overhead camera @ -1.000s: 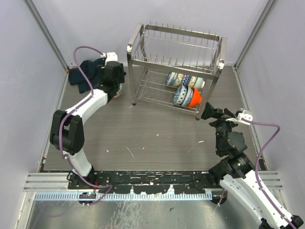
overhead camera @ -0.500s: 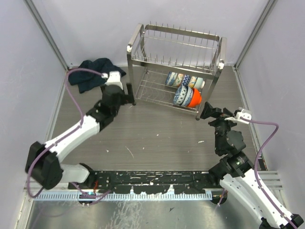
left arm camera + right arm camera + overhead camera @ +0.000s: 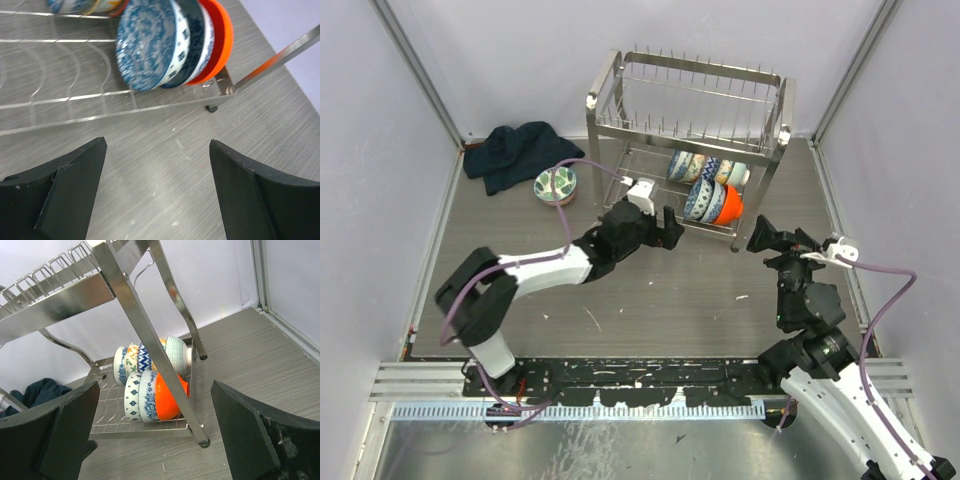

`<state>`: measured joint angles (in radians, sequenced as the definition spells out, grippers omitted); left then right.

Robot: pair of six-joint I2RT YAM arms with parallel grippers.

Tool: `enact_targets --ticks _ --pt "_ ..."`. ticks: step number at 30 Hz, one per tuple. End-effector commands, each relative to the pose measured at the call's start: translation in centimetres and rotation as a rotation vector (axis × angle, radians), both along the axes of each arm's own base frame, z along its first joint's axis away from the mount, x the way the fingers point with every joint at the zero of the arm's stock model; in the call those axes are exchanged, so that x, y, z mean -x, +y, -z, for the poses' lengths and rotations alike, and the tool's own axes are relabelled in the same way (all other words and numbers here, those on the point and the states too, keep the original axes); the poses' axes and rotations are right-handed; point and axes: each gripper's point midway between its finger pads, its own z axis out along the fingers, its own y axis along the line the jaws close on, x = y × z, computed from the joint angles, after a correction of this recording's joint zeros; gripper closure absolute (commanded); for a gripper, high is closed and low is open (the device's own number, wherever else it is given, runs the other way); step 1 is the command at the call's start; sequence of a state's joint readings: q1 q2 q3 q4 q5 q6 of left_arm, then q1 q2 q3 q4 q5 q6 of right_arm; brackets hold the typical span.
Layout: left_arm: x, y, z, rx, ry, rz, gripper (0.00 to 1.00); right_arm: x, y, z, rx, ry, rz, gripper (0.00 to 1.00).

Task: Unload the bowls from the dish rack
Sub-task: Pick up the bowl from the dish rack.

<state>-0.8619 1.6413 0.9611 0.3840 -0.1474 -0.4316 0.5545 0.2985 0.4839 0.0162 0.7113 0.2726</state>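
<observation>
The dish rack [image 3: 692,112] stands at the back centre, with bowls on edge in its lower tier. A front row ends in an orange bowl [image 3: 729,206] beside blue floral bowls [image 3: 700,201]; a back row [image 3: 708,168] stands behind. One patterned bowl [image 3: 555,185] sits on the table left of the rack. My left gripper [image 3: 667,227] is open just in front of the rack, facing the blue floral bowl [image 3: 150,45] and the orange bowl [image 3: 220,40], touching neither. My right gripper [image 3: 761,234] is open off the rack's front right leg [image 3: 150,340], with the orange bowl [image 3: 167,395] beyond it.
A dark blue cloth [image 3: 515,153] lies crumpled at the back left, next to the bowl on the table. Grey walls close in the left, back and right sides. The rack's upper tier [image 3: 55,300] of prongs overhangs the bowls.
My left arm has swung from the back left, leaving the patterned bowl by the cloth, over to the rack's front. The right arm has barely shifted.
</observation>
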Motion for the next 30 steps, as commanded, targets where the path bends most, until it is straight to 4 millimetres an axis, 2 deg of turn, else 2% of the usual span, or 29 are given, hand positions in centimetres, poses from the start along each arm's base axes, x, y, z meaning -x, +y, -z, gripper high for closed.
enact_targets --ticks 1,4,9,14,21,30 --pt "-2.0 -5.2 -4.8 0.181 -0.11 0.097 0.09 0.8 -0.6 -1.6 -0.031 -0.045 0.007 0.0" --pt "-3.5 -6.5 -4.7 0.203 -0.129 0.092 0.09 0.9 -0.6 -1.7 -0.037 -0.05 0.005 0.0" --pt "-6.3 -7.5 -4.4 0.254 -0.124 0.087 0.12 1.1 -0.7 -1.9 -0.042 -0.058 0.001 0.0" --pt "-8.4 -7.8 -4.2 0.328 -0.098 0.103 0.24 1.3 -0.8 -2.1 -0.049 -0.069 0.0 0.0" --pt "-9.4 -8.8 -2.9 0.327 -0.071 0.118 0.32 1.2 -0.7 -2.1 -0.046 -0.065 -0.001 0.0" --pt "-9.5 -9.5 -1.5 0.348 -0.038 0.131 0.4 1.1 -0.7 -1.9 -0.044 -0.061 0.002 0.0"
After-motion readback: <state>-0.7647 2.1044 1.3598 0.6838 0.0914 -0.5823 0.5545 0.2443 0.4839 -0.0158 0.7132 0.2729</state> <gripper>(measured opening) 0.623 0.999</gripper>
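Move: The blue floral bowl, left end of the front row in the rack's lower tray, lies about 11 cm ahead of the left hand, 10 cm to its right and some 5 cm below. The white-and-blue bowl nested behind it stands about 3 cm farther right, the orange bowl about 6 cm right and 1 cm nearer; the back row's middle is some 8 cm beyond the floral bowl. From the right hand that bowl lies roughly 18 cm ahead, 12 cm left and 18 cm below. Rightward and forward the left hand swings in over the lower tray to the blue floral bowl, then mostly forward, about 9 cm each way in all, rising a couple of centimetres midway and sinking half back before it slows. The wrist rolls some 15 degrees, left side dipping, while the wide-open fingers narrow to a little over half open near the rim; contact can't be seen. ##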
